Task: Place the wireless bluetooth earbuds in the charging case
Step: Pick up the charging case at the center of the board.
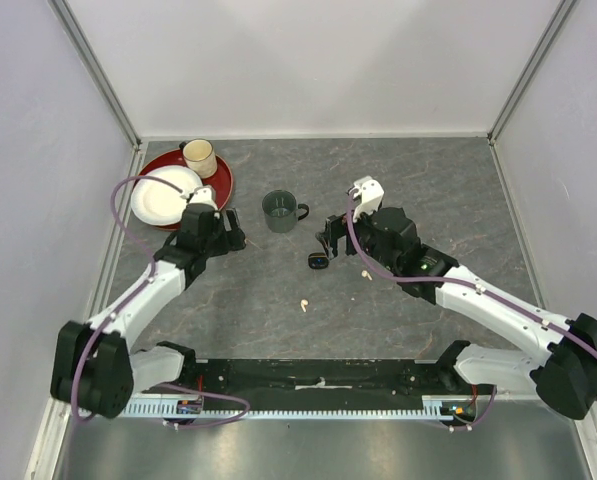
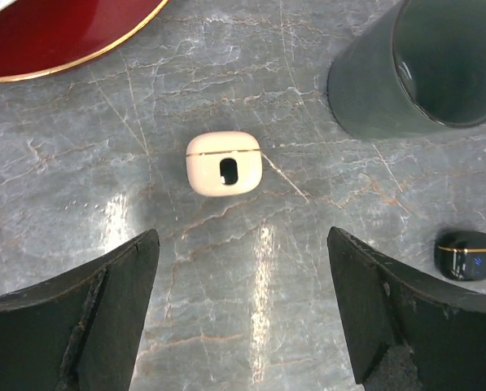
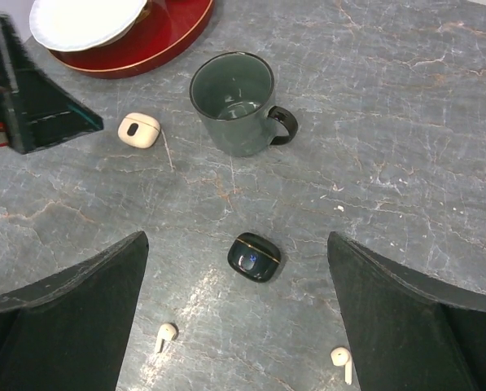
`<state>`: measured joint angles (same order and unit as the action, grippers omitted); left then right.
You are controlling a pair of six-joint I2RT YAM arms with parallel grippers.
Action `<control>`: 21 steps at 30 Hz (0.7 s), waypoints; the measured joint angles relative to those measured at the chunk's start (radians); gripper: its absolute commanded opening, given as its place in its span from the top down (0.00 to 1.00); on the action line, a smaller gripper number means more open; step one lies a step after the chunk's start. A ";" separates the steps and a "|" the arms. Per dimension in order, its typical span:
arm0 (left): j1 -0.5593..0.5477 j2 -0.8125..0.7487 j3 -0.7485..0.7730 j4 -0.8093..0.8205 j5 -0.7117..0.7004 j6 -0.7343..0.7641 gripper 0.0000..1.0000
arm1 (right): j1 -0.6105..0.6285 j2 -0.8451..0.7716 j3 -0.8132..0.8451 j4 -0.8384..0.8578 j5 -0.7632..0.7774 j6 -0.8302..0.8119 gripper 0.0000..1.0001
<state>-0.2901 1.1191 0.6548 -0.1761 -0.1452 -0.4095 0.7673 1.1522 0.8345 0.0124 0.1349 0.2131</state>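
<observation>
A cream charging case [image 2: 224,163] lies shut on the grey table, just ahead of my left gripper [image 2: 243,236], which is open and holds nothing. A black charging case [image 3: 254,257] with a small blue light lies shut on the table, well beyond the tips of my right gripper [image 3: 236,238], also open and empty. Two cream wireless earbuds lie loose on the table: one earbud [image 3: 165,334] beside the right gripper's left finger, the other earbud [image 3: 341,358] by its right finger. In the top view the black case [image 1: 318,262] and both earbuds [image 1: 303,305] [image 1: 364,274] lie near the right gripper [image 1: 328,240].
A dark green mug [image 1: 281,210] stands upright between the two grippers, behind the cases. At the back left a red plate [image 1: 221,185] carries a white plate [image 1: 163,195] and a cream cup [image 1: 199,157]. White walls enclose the table.
</observation>
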 measured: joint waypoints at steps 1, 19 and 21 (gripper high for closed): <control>0.000 0.040 0.022 -0.004 0.003 0.007 0.11 | 0.000 -0.001 0.000 0.001 0.000 0.000 0.02; 0.001 0.476 0.190 -0.011 0.016 0.041 0.12 | -0.002 -0.126 -0.001 -0.002 0.089 -0.009 0.02; 0.001 0.504 0.210 -0.011 0.016 0.042 0.12 | -0.002 -0.125 0.000 -0.003 0.090 -0.009 0.02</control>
<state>-0.2890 1.6226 0.8650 -0.1867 -0.1295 -0.3679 0.7654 1.0275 0.8341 0.0093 0.2253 0.2043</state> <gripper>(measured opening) 0.887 0.979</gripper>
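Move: Straight ahead of the left hand by about 5 cm, and roughly 10 cm below it, lies the white charging case. From that hand the green mug stands some 11 cm to the right and 9 cm ahead, the black case about 19 cm to the right and level with it, and the red tray around 13 cm left and 17 cm ahead. From the right hand the white case is about 10 cm ahead, 25 cm left and 21 cm below. Sinking about 9 cm with some 4 cm of forward reach, the left hand comes down over the white charging case, its wide-open fingers tipping around 15 degrees further downward and ending just short of it, one to each side, with no touch visible. The right hand, empty and open, rises about 5 cm and eases a little to its right, away from the black case. ##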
